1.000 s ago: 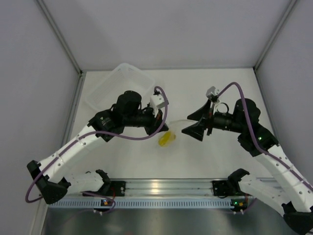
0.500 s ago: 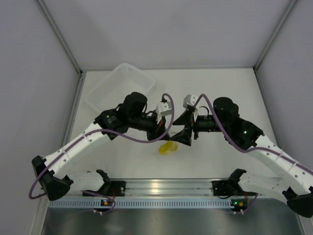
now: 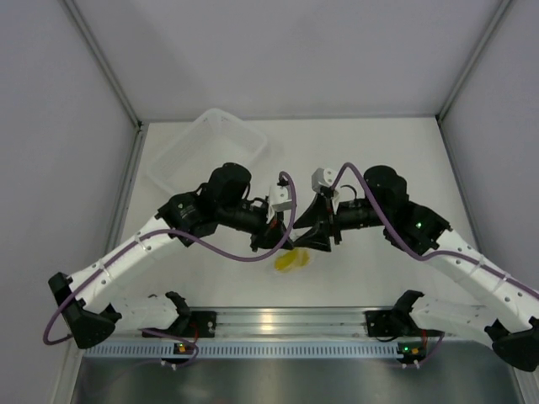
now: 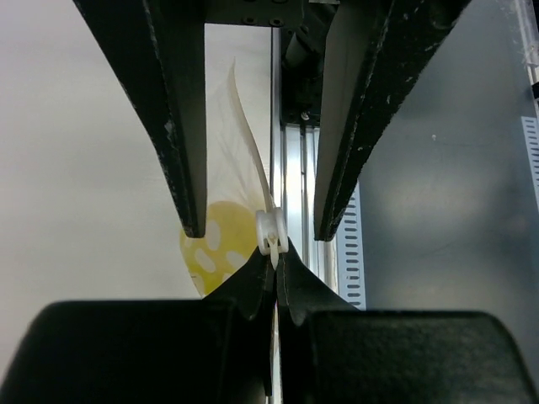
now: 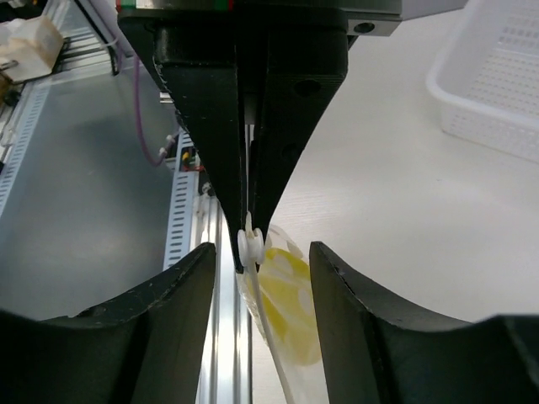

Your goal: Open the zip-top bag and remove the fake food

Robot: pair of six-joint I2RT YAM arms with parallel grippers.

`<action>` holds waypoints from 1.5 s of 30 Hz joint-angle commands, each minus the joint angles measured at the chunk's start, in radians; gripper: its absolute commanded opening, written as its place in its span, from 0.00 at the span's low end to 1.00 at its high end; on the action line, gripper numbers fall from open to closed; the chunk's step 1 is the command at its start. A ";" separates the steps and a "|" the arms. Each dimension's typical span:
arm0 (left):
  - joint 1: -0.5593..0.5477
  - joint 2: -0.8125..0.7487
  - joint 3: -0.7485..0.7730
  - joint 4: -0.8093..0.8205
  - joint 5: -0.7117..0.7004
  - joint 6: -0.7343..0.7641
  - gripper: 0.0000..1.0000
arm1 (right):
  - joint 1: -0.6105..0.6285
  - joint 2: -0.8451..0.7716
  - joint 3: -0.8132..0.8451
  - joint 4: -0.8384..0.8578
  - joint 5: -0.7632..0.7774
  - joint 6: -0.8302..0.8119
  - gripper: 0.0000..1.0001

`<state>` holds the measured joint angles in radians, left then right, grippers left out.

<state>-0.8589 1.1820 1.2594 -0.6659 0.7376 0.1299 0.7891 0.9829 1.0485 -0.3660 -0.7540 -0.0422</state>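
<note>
The zip-top bag (image 3: 296, 253) hangs clear and glossy between the two grippers, above the table. The yellow fake food (image 3: 286, 262) shows through its plastic. My left gripper (image 4: 274, 257) is shut on the bag's top edge, right at the white zipper slider (image 4: 270, 234). In the right wrist view the same slider (image 5: 250, 243) sits at the left fingers' tips, with the fake food (image 5: 292, 313) below it. My right gripper (image 5: 263, 252) faces the left one with its jaws apart. Its fingers (image 4: 181, 126) stand on either side of the bag's edge without touching it.
A translucent white basket tray (image 3: 210, 143) stands at the back left of the table and shows in the right wrist view (image 5: 497, 84). The metal rail (image 3: 278, 320) with the arm bases runs along the near edge, just below the hanging bag.
My right gripper has swung left to meet the left one, and its jaws have narrowed around the bag's edge. The left gripper, still holding the bag, shifted toward the rail.
</note>
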 commanded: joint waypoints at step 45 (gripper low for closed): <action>0.018 -0.171 -0.060 0.153 -0.819 -0.115 0.00 | 0.009 -0.296 -0.039 -0.206 0.323 0.005 0.00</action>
<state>-0.8650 1.0317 1.2171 -0.5613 0.0826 0.0372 0.7891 0.7189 0.9993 -0.5209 -0.4408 -0.0509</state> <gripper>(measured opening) 0.019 0.084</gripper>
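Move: Right at the left fingertips, which still pinch the end of the bag's zip, sits the white slider, some 2 cm to the right of the left hand point and 1 cm lower. From the open right hand the slider lies about 1 cm to the left and 1 cm back, at its height. The yellow fake food hangs in the bag about 8 cm below both hands and slightly forward. The white basket stands roughly 35 cm ahead of the left hand, 27 cm to its left and 22 cm down. Easing back about 1 cm, the right hand closes its fingers on the slider while the left keeps its pinch. Then the right, gripping the slider, draws it some 6 cm to the right along the zip; the left lifts nearly 3 cm, then swings mostly forward, about 9 cm, and 5 cm left towards the basket, turning some 35 degrees counter-clockwise. ##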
